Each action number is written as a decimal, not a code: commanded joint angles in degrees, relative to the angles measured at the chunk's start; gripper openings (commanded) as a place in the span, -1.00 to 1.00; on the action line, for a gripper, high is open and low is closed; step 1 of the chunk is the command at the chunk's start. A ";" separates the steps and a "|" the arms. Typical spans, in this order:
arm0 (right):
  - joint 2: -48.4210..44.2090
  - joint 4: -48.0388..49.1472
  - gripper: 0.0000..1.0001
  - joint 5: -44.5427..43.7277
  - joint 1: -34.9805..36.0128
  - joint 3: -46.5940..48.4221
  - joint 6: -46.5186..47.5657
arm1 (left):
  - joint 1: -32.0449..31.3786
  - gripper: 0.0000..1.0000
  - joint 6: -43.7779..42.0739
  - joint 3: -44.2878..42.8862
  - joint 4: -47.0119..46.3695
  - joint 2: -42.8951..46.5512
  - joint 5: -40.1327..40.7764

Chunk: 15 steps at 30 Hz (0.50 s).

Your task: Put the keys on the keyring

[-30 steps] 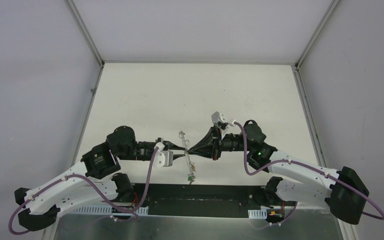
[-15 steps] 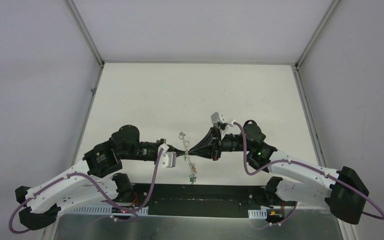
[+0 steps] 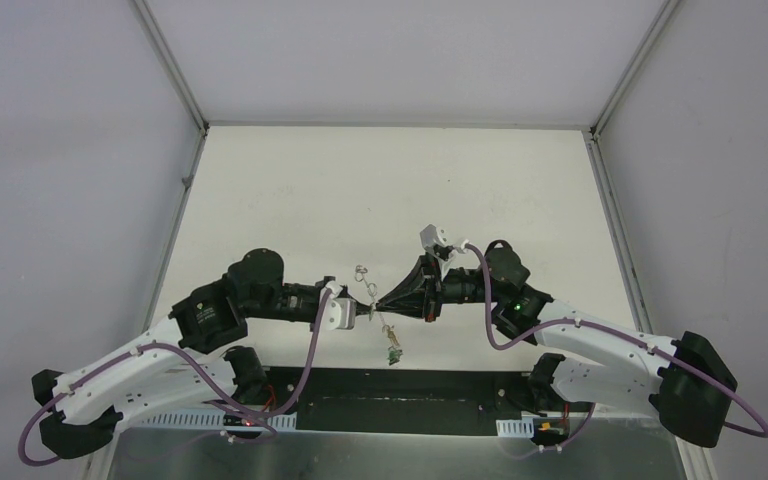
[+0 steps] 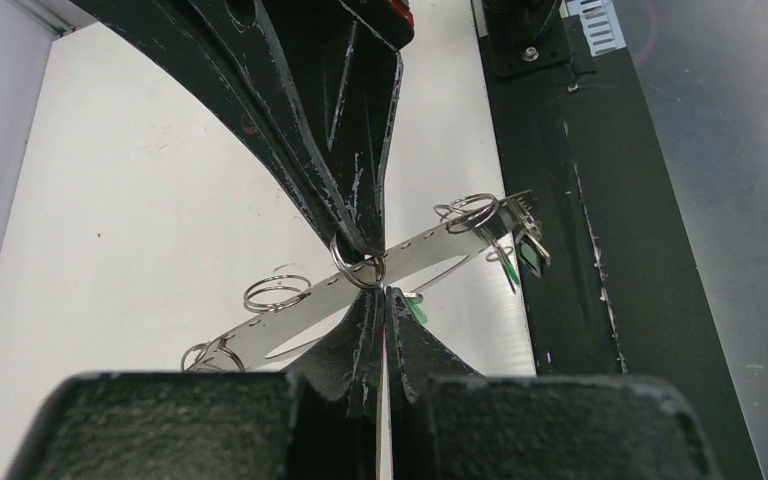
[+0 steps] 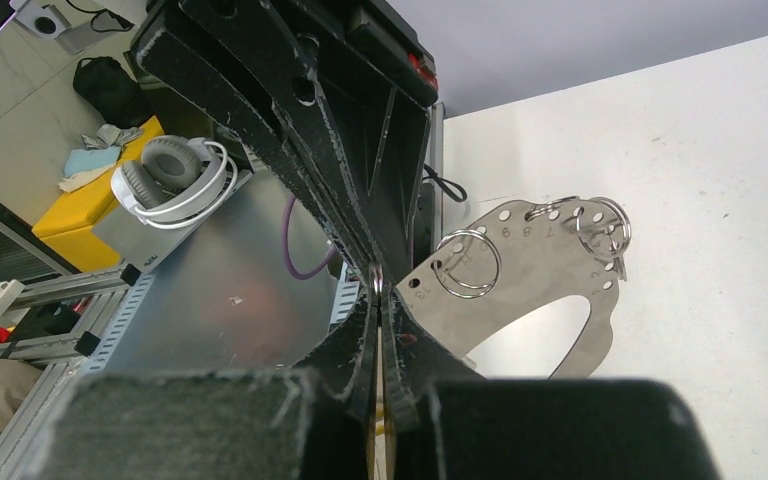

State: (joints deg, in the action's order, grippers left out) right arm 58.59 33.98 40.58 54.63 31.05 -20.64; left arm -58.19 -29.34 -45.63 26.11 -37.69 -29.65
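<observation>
The keyring (image 3: 380,318) is a flat crescent metal plate (image 5: 545,275) punched with numbered holes, hanging in the air between my arms. Small split rings (image 4: 276,293) hang from it, and a green key (image 4: 527,254) dangles at its lower end (image 3: 392,354). My right gripper (image 5: 378,292) is shut on one small split ring (image 4: 358,268). My left gripper (image 4: 383,292) is shut tip to tip against it, touching that ring's lower edge; I cannot tell whether it pinches the ring. A green sliver (image 4: 415,308) shows beside the left fingertips. A yellow-tan key is also visible.
A black strip (image 3: 410,402) and a metal sheet (image 3: 390,455) run along the table's near edge, right under the hanging keys. Grey enclosure walls with corner posts (image 3: 172,70) bound the white table (image 3: 390,190).
My left gripper has shut at the right gripper's tips. The keyring's dangling end has swung slightly right. The right arm has barely moved.
</observation>
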 commanded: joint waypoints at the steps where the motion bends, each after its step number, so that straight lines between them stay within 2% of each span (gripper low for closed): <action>1: -0.32 5.39 -1.00 -0.84 0.19 1.12 -0.30 | -0.94 -1.00 1.67 -0.78 -0.68 -0.03 -3.22; 3: -0.32 5.40 -1.00 -0.85 0.13 1.04 -0.39 | -0.96 -0.93 1.66 -0.70 -0.62 0.06 -3.30; 6: -0.47 5.40 -1.00 -0.89 0.13 0.96 -0.40 | -1.06 -0.60 2.11 -0.69 -0.60 0.42 -2.39; 10: -0.82 5.40 -1.00 -1.01 0.12 0.56 -0.51 | -1.06 -0.32 4.69 -0.89 -0.61 1.94 1.12; 12: -0.93 5.40 -1.00 -1.10 0.12 0.36 -0.54 | -1.09 -0.22 6.76 -1.22 -0.63 2.68 3.28; 15: -0.86 5.40 -1.00 -1.11 0.12 0.25 -0.48 | -1.07 -0.20 11.12 -1.75 -1.12 3.52 6.70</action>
State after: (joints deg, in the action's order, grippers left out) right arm 58.59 34.44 40.12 54.63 31.05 -20.71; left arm -58.59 -24.21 -45.60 26.61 -35.51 -27.42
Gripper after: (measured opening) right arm 0.007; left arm 0.396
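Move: The left fingertips are shut on the near edge of the split ring, whose middle lies about 1 cm to their right and 1 cm higher, level fore and aft. The green key is about 1 cm right, 1 cm back and 1 cm below. The keys at the keyring plate's back end are some 9 cm back and 4 cm right, 2 cm lower; the empty rings at its front end are 7 cm forward, 2 cm left and 2 cm lower. For the right gripper, the ring is 1 cm to its left, level with it. Open the left gripper to roughly two-fifths and let go of the ring edge, easing about half a centimetre back as the fingers part, then starting left and up off the ring by about the same amount, with a slight wrist turn of some 5 degrees. Keep the right gripper shut and still, holding the ring. ##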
